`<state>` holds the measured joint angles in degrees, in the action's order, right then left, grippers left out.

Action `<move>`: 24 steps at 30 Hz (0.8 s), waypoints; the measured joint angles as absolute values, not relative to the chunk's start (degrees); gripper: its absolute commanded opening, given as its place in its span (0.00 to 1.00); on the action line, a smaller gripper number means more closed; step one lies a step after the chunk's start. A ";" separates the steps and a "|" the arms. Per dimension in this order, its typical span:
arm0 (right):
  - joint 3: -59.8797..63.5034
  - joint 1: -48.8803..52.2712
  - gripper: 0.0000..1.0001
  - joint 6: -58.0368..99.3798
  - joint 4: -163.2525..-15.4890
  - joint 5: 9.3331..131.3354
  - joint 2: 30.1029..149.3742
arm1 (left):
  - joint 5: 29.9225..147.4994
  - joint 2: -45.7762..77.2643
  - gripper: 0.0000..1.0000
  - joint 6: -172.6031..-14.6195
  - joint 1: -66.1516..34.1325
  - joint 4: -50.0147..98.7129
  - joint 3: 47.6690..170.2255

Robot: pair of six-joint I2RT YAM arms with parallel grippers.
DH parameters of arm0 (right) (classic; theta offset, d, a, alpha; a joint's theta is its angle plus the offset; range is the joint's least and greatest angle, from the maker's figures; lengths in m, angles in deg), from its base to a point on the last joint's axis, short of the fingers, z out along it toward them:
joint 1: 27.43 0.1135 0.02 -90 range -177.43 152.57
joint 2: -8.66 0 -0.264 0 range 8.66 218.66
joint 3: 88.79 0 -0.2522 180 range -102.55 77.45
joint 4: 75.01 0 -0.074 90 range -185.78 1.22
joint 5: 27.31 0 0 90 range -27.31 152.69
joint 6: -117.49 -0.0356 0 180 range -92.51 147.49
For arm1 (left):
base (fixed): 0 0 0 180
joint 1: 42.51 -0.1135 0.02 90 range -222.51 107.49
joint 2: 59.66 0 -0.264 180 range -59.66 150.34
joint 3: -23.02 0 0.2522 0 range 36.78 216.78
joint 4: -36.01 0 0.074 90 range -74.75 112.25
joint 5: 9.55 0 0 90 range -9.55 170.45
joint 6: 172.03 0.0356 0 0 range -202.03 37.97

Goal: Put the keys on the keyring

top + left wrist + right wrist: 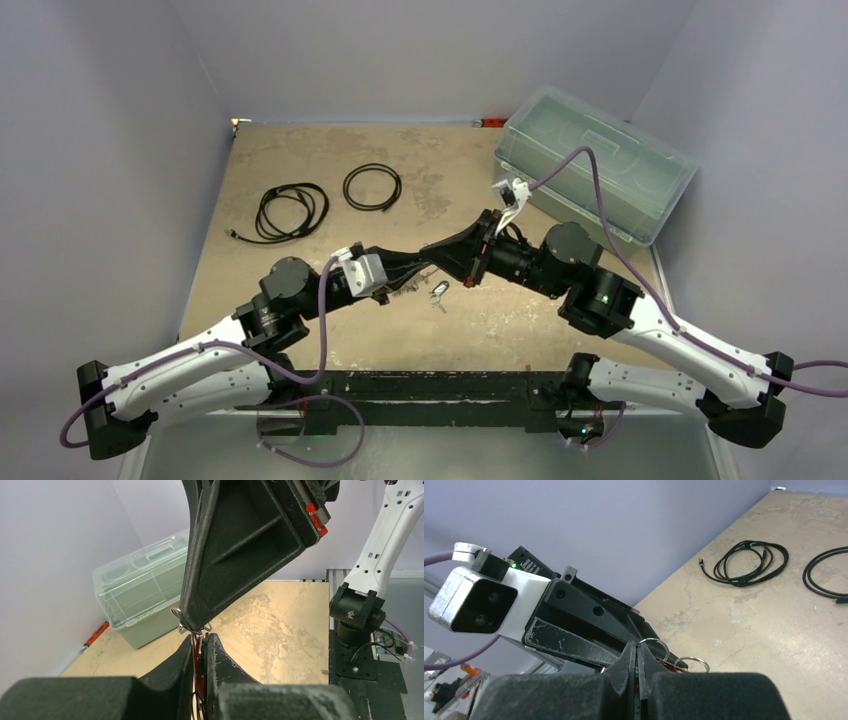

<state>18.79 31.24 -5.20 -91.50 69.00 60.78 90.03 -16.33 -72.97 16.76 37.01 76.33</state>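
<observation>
Both grippers meet above the middle of the table. My left gripper is shut on a red key, whose red head shows in the slit between the fingers. My right gripper is shut on the keyring, and thin silver loops stick out beside its tips. In the left wrist view the right gripper's tip comes down onto the left fingertips, with keyring loops around it. In the top view another small key shows just right of the left gripper; whether it hangs or lies I cannot tell.
A clear lidded plastic box stands at the back right. Two black cable coils lie at the back left. The board's near edge meets a black rail between the arm bases.
</observation>
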 measured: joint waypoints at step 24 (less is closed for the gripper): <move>16.67 31.42 0.54 13.57 -92.79 63.88 54.90 | 103.37 -12.09 0.00 -75.35 16.65 8.66 91.45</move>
<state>16.67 31.42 13.57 -92.79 63.88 54.90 103.37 -12.09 -75.35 16.65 8.66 91.45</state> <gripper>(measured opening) 0.518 0.062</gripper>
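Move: The keyring is pinched in the left fingers; its loose wire rings stick out about 2 cm to the right and 1 cm ahead of the left hand's point, level with it. From the right hand, whose shut fingertips are right at them, those rings lie roughly 1 cm ahead, 1 cm to the left and 2 cm lower. A small key bunch shows below, about 3 cm back from the left hand, 2 cm to its right and 8 cm down. The keyring stays pinched in the left fingers while the right fingertips come away from its rings, still shut, going up about 6 cm and right about 5 cm; they then open about halfway as that hand dips and turns slightly back left. The left hand first sinks some 4 cm, then draws back about 4 cm with a small rise, tipping its fingers down and turning clockwise. ##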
